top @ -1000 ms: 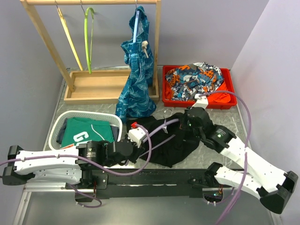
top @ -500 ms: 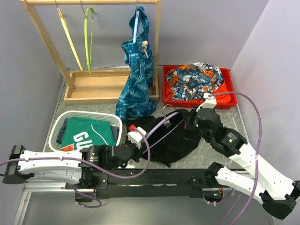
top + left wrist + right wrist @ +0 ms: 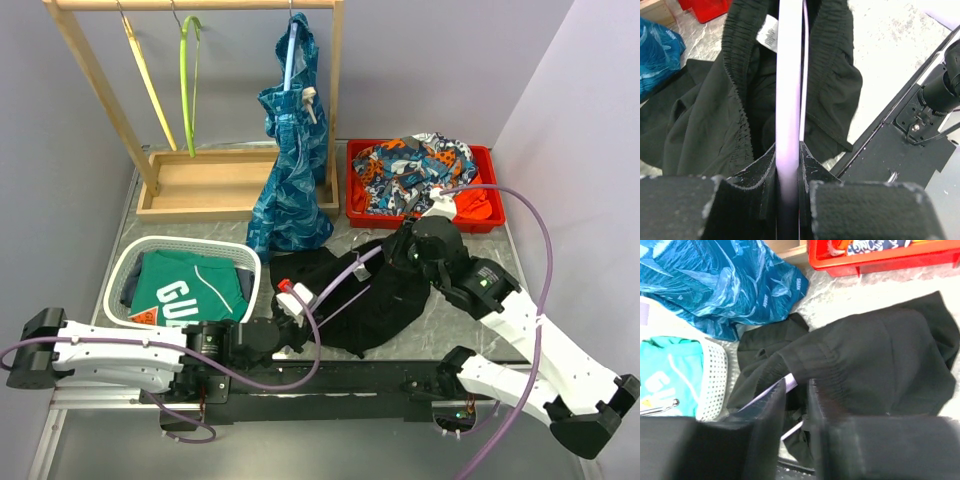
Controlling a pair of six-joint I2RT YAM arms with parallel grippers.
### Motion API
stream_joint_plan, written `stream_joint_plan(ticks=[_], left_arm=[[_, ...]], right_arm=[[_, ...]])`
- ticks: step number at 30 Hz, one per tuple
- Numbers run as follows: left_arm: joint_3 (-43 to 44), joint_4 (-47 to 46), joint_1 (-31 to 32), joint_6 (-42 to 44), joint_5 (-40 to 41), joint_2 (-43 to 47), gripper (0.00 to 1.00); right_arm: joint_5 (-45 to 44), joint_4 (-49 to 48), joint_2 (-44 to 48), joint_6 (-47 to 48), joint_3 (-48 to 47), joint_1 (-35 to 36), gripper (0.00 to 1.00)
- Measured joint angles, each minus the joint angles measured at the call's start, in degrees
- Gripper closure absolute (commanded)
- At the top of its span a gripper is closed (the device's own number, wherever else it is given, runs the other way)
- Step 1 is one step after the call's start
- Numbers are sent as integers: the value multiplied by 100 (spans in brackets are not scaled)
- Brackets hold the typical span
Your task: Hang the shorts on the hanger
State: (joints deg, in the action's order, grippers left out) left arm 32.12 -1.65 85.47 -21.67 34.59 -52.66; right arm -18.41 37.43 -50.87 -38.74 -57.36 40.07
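The black shorts (image 3: 385, 300) lie crumpled on the table in front of both arms. The lavender hanger (image 3: 352, 266) runs into them from the lower left. My left gripper (image 3: 292, 318) is shut on the hanger's bar (image 3: 789, 100) at its near end (image 3: 788, 167). The elastic waistband (image 3: 737, 75) lies on both sides of that bar, so it passes inside the shorts. My right gripper (image 3: 400, 252) hovers over the shorts' far side. Its jaws (image 3: 797, 383) stand apart with nothing between them, just short of the waistband (image 3: 815, 360). A bit of hanger (image 3: 791, 380) shows beyond them.
A wooden rack (image 3: 210, 185) at the back holds a yellow hanger (image 3: 150, 90), a lime-green hanger (image 3: 187, 80) and a teal patterned garment (image 3: 292, 170). A red bin (image 3: 352, 205) of patterned clothes sits back right. A white basket (image 3: 120, 275) with a green shirt sits left.
My right gripper has opened, letting go of the shorts' edge, and has lifted back toward the red bin. My left gripper has drawn slightly toward the near edge, still holding the hanger.
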Motion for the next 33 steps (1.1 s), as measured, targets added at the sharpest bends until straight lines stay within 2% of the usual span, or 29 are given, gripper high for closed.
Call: stream_joint_plan(ticks=[1, 4, 7, 11, 18, 23, 33], left_arm=[[-28, -125, 2, 22, 13, -42, 99], [-131, -448, 20, 111, 37, -177, 99], [-293, -748, 24, 157, 68, -282, 99], [-404, -1027, 26, 264, 149, -501, 99], [-404, -1307, 90, 479, 282, -846, 99], [-404, -1508, 269, 743, 514, -1180, 99], [-339, -1871, 426, 1329, 951, -1727, 99]], right_arm=[[26, 74, 2, -61, -39, -20, 47], [170, 306, 59, -243, -160, -245, 40], [492, 588, 140, -341, -256, -949, 31], [1266, 977, -96, -411, -614, -2199, 30], [2533, 1241, -922, -826, -863, -3093, 30], [3171, 1279, -1113, -1167, -476, -3445, 29], [3582, 1172, -1263, -1432, 282, -3554, 30]])
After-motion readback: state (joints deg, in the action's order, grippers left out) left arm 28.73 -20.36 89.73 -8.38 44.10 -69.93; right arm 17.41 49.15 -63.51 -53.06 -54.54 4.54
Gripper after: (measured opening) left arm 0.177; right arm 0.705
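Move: Right of the right hand lies its goal, a raised fold at the right end of the black shorts, about 6 cm across, level and some 12 cm below. The hanger's free end is 4 cm left, 2 cm back and 4 cm below this hand; the red crate's middle is 20 cm ahead, 9 cm right and 20 cm below. The left hand holds the hanger, with the middle of the shorts about 8 cm ahead, 12 cm right and 13 cm below. Opening wide, the right hand lets the cloth go beside the hanger's free end, swings about 7 cm right and slightly forward, then sinks some 9 cm and draws back a little, tipping steeply down and turning clockwise to straddle the shorts' right-hand fold. The left keeps pinching the hanger and lowers it about 5 cm while easing right and rolling slightly. ##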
